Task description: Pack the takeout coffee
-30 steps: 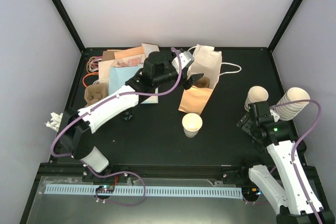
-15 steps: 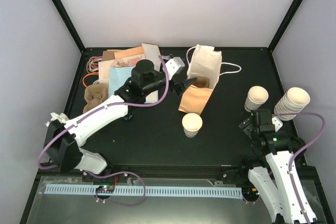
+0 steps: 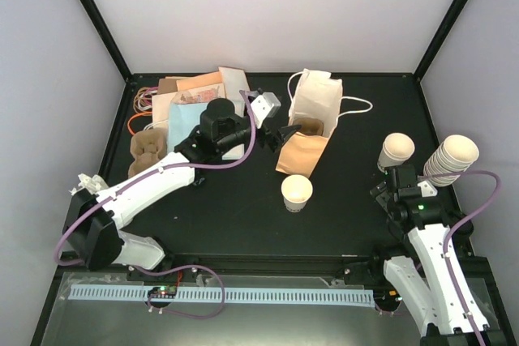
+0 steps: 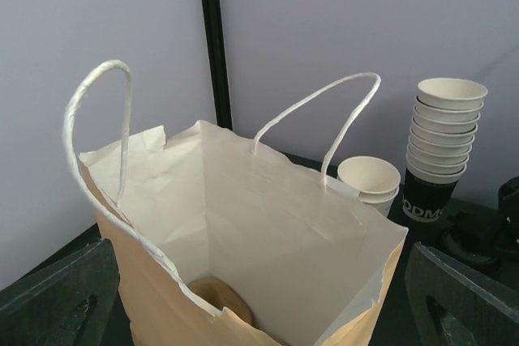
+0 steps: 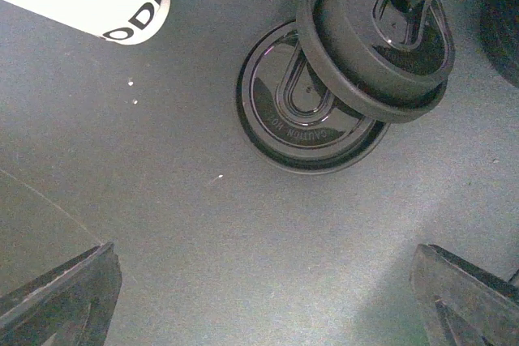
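The takeout coffee (image 3: 297, 192), a single white paper cup with dark print low on its side, stands in the middle of the table with no lid on it. My left gripper (image 3: 290, 130) is open beside the mouth of the upright white paper bag (image 3: 316, 99). The left wrist view looks down into that bag (image 4: 268, 224), where a brown round thing (image 4: 215, 296) lies at the bottom. My right gripper (image 3: 388, 186) is open and holds nothing. It hangs over two loose black lids, one (image 5: 377, 34) leaning on the other (image 5: 308, 111).
The white bag is tan on the outside. Two nested cups (image 3: 397, 150) and a tall cup stack (image 3: 450, 158) stand at the right. Paper bags (image 3: 195, 99), a cup carrier (image 3: 147, 147) and crumpled paper (image 3: 83, 184) lie at the left.
My left arm has drawn back leftward from over the white bag, its gripper still open. My right arm has shifted slightly toward the near edge.
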Available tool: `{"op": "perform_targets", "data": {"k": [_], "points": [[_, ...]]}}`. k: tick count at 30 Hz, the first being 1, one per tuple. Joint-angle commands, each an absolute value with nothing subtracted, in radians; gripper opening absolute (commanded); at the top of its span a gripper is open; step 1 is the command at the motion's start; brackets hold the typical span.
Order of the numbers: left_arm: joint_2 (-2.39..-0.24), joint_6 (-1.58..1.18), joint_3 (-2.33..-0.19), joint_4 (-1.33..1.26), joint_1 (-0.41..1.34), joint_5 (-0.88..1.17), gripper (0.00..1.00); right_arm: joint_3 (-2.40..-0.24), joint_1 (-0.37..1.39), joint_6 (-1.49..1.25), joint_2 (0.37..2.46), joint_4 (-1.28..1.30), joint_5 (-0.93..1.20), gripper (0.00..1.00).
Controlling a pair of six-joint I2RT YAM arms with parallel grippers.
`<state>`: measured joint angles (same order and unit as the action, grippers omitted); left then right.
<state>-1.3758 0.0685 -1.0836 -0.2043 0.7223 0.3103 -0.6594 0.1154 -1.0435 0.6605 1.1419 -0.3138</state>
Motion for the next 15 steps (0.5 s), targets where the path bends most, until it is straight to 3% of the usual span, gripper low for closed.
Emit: {"op": "perform_targets", "data": {"k": [1, 9, 15], "points": [[-1.351, 0.043, -1.085, -0.256, 0.726, 0.317, 0.99, -0.685, 0.105, -1.066, 0.636, 1.129, -0.356, 1.00], [-1.414, 0.154, -1.197, -0.250, 0.725, 0.292, 0.99, -0.672, 0.102, -1.038, 0.613, 1.096, -0.286, 1.00], [-1.534, 0.219, -1.417, -0.147, 0.685, 0.364, 0.99, -0.698, 0.103, -1.008, 0.614, 1.105, -0.282, 1.00]]}}
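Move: Ahead and to the right of the open left hand by about 7 cm each way stands the paper bag, its middle some 20 cm lower; the lone cup is about 7 cm back and 5 cm right, roughly 28 cm below. From the right hand the loose lids lie about 7 cm ahead, 5 cm right and 10 cm down, the short cup stack some 18 cm straight ahead and 6 cm below, the bag around 23 cm ahead and 27 cm left. Rising beside the bag, the empty left hand climbs about 4 cm, slowly at first and then faster, while edging some 2 cm forward and a little right, alongside the bag's upper part. Its fingers stay wide open and tip upward by roughly 5 degrees. The right hand hovers open short of the lids, shifting by only about a centimetre. ##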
